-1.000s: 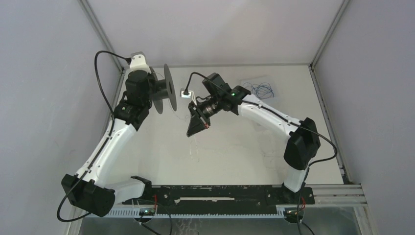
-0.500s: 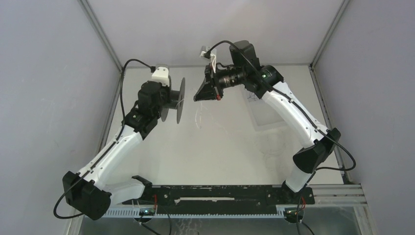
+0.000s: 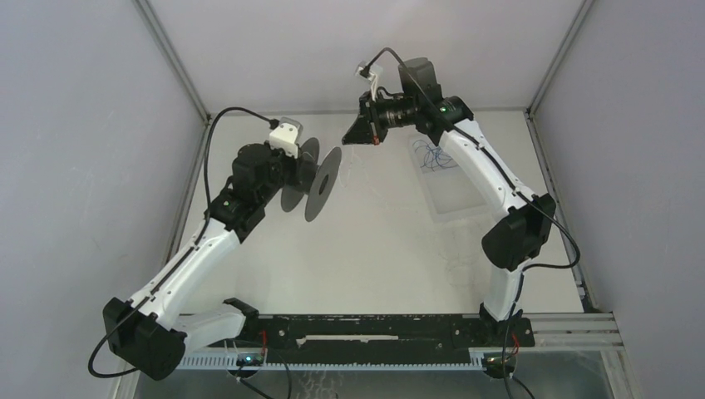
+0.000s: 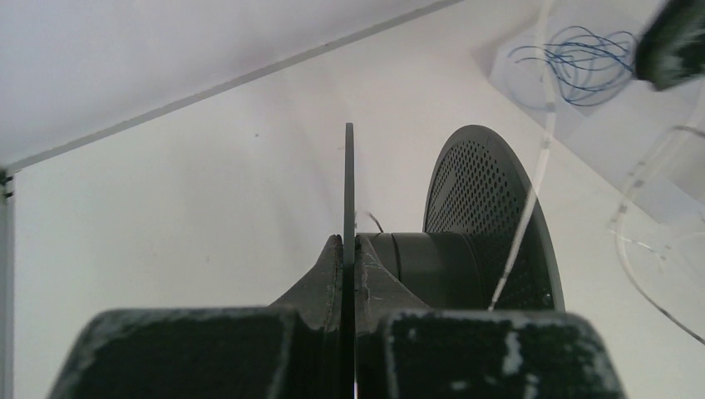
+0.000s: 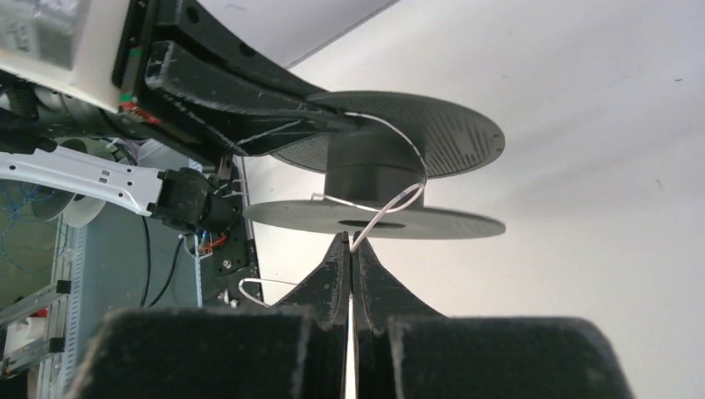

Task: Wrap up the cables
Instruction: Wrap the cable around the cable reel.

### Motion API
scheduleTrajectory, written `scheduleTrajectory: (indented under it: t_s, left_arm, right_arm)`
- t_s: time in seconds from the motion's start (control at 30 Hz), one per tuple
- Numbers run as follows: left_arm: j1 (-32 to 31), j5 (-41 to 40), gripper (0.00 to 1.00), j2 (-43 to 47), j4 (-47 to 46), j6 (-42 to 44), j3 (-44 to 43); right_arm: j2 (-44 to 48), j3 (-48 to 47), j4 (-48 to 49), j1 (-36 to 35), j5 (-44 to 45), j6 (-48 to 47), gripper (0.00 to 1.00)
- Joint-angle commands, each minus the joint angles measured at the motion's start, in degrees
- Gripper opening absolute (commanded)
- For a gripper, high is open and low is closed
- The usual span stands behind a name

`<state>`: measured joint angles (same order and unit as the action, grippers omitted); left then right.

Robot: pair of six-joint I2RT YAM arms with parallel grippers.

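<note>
A black spool [image 3: 320, 187] hangs above the table's back left, and my left gripper [image 3: 287, 170] is shut on one of its flanges. In the left wrist view the left gripper [image 4: 349, 249] pinches that thin flange edge-on, with the hub [image 4: 432, 266] to its right. The cable [image 4: 540, 141] is a thin whitish cord coming down onto the hub. My right gripper [image 3: 349, 137] is high at the back centre. In the right wrist view the right gripper [image 5: 351, 245] is shut on the cable [image 5: 407, 170], which curves round the spool [image 5: 378, 170] hub.
A clear plastic sheet [image 3: 453, 195] lies at the back right with a tangle of blue wire [image 3: 434, 155] on it. Slack loops of the cord [image 4: 648, 249] trail over the table. Grey walls close in on three sides, and a black rail [image 3: 374, 328] runs along the near edge.
My right gripper swung from high over the table's middle up to the back, still shut on the cable. My left arm carried the spool rightward and tilted it.
</note>
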<state>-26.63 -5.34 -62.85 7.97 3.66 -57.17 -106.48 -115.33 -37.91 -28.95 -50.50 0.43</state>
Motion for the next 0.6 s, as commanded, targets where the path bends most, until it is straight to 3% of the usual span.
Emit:
scheduleTrajectory:
  t_s: [0.0, 0.57]
  left_arm:
    - [-0.23, 7.23, 0.00, 2.76, -3.24, 1.26, -0.01]
    - [1.34, 14.70, 0.00, 4.14, -0.12, -4.45, -4.12]
  right_arm:
    - [-0.39, -3.17, 2.91, 0.15, -0.64, 0.13, 0.00]
    - [-3.01, 6.65, -0.87, 6.45, -5.58, -11.27, 0.06]
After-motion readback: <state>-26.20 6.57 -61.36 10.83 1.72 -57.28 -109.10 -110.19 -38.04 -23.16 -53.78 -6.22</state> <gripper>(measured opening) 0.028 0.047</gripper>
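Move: The reel, its near flange pinched in the left fingers, has its middle about 6 cm back, 6 cm left and some 8 cm below the right hand, which holds the white cable. The left fingertips are roughly 8 cm back, 10 cm left and 7 cm below the right hand; the blue cable lies 8 cm ahead, 24 cm right, far below on the table. From the left hand, the reel's middle is about 2 cm ahead, 4 cm right and slightly lower. Down, and also forward and to the right, the right hand travels about 7 cm on the far side of the reel, slowly at first, with the cable still between its nearly shut fingers; their grip effort falls near the end. The left hand keeps its pinch on the flange and carries the reel back and right some 3.5 cm, turning clockwise about 10 degrees. ##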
